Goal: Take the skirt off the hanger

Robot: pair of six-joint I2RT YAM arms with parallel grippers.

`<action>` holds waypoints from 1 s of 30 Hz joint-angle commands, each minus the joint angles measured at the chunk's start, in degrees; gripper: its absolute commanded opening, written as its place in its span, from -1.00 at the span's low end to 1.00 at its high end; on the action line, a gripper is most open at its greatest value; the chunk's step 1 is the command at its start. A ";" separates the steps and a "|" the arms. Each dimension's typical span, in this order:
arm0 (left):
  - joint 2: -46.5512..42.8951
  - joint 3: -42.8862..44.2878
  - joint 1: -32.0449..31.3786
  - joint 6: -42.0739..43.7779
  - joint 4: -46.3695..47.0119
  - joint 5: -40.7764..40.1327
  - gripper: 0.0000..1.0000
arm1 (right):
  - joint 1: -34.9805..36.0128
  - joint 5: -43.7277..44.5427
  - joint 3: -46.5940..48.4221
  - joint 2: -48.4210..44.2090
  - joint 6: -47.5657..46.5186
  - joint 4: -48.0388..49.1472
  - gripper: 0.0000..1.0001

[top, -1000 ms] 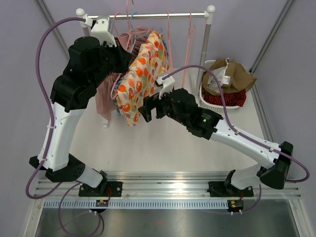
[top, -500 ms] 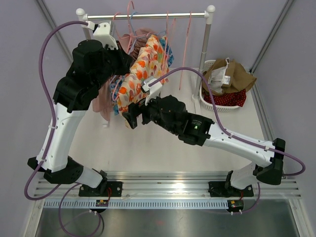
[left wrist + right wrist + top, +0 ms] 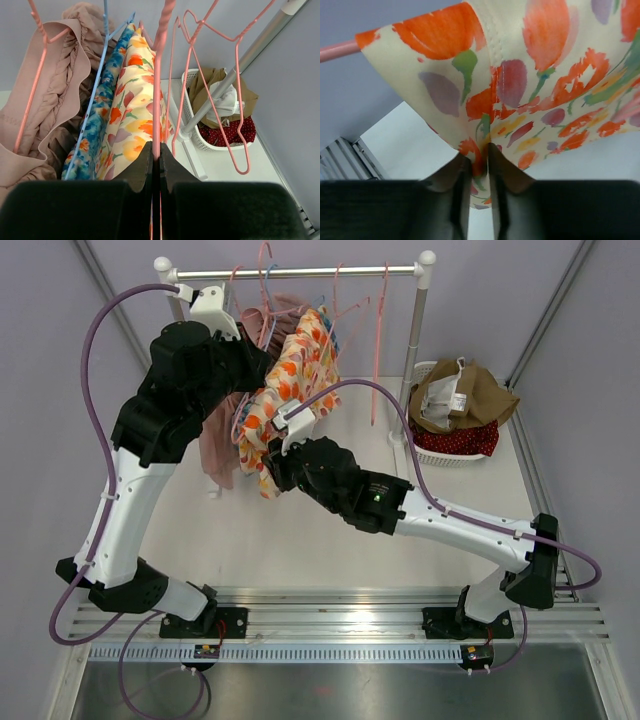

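Note:
The skirt [image 3: 292, 375], cream with orange and purple flowers, hangs on a pink hanger [image 3: 159, 75] from the rail. In the left wrist view my left gripper [image 3: 155, 157] is shut on that hanger's pink wire, with the skirt [image 3: 132, 115] draped just below and to the left. My right gripper [image 3: 272, 468] is at the skirt's lower edge. In the right wrist view its fingers [image 3: 455, 175] pinch a fold of the flowered skirt [image 3: 530, 75] between them, the right gripper [image 3: 479, 162] shut on the cloth. A pink hanger bar [image 3: 337, 50] shows at the upper left.
The clothes rail [image 3: 300, 272] spans the back on a white post [image 3: 415, 330]. A dusty pink garment [image 3: 215, 440] and a blue flowered one [image 3: 102, 95] hang left of the skirt. Empty pink hangers [image 3: 382, 335] hang to the right. A white basket [image 3: 440, 455] of clothes stands at the right.
My right arm has swung left to the skirt's lower edge, and its jaws have closed from wide open onto the cloth. The left gripper has kept its hold on the hanger.

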 commanded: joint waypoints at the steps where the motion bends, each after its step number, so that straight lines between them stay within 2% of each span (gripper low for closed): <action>1: -2.97 -0.20 -0.11 0.19 6.99 -0.44 -1.00 | 0.55 3.49 -0.75 -2.40 0.10 2.91 -0.61; 3: -3.06 -0.64 -0.11 0.28 7.08 -0.61 -1.00 | 0.55 3.67 -1.19 -3.18 0.10 2.65 -0.74; 4: -3.06 -0.64 -0.11 0.28 7.08 -0.70 -1.00 | 0.55 3.93 -1.63 -3.45 0.10 2.47 -0.94; 5: -3.15 -0.64 -0.11 0.28 7.16 -0.70 -1.00 | 0.55 4.19 -1.98 -3.71 0.10 2.47 -1.00; 13: -3.07 0.58 -0.11 2.21 6.99 -3.50 -1.00 | 0.99 5.86 -8.29 -8.89 2.02 1.51 -1.00; 15: -2.45 2.51 -0.11 4.40 4.97 -4.91 -1.00 | 1.43 7.87 -11.90 -14.07 3.17 0.63 -1.00; 17: -2.10 4.80 -0.11 6.94 3.48 -8.24 -1.00 | 1.51 10.94 -19.44 -20.55 5.80 -3.13 -1.00; 18: -2.10 4.81 -0.03 7.83 3.12 -8.26 -1.00 | 1.52 12.27 -19.47 -22.85 5.81 -3.15 -1.00; 22: -1.92 7.18 0.15 10.91 1.10 -12.47 -1.00 | 1.60 19.03 -26.58 -34.19 9.67 -12.79 -1.00; 26: -2.62 6.92 0.24 10.83 0.40 -11.95 -1.00 | 1.60 24.66 -27.91 -45.26 10.73 -17.91 -1.00; 30: -3.94 5.07 0.24 10.48 0.39 -11.51 -1.00 | 1.51 33.35 -25.64 -48.80 8.28 -20.37 -1.00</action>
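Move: The skirt, draped on the pink hanger held in the left hand, has its near lower edge already between the right hand's closing fingers. The skirt's middle lies some 9 cm ahead of that hand, 3 cm to its right and slightly higher, and about 12 cm below the left hand, 3 cm ahead and 4 cm right. From the right hand, the pink garment is about 13 cm ahead and 7 cm left, and the basket some 27 cm ahead, 39 cm right and 30 cm down. To the right, slowly at first and then fast, the right hand draws the skirt by its pinched edge once its fingers have finished shutting, covering some 25 cm and easing about 5 cm back, while the wrist turns clockwise by roughly 20 degrees. The left hand keeps its grip on the hanger and, in the later half, pulls it the other way, about 4 cm left and a little up. ##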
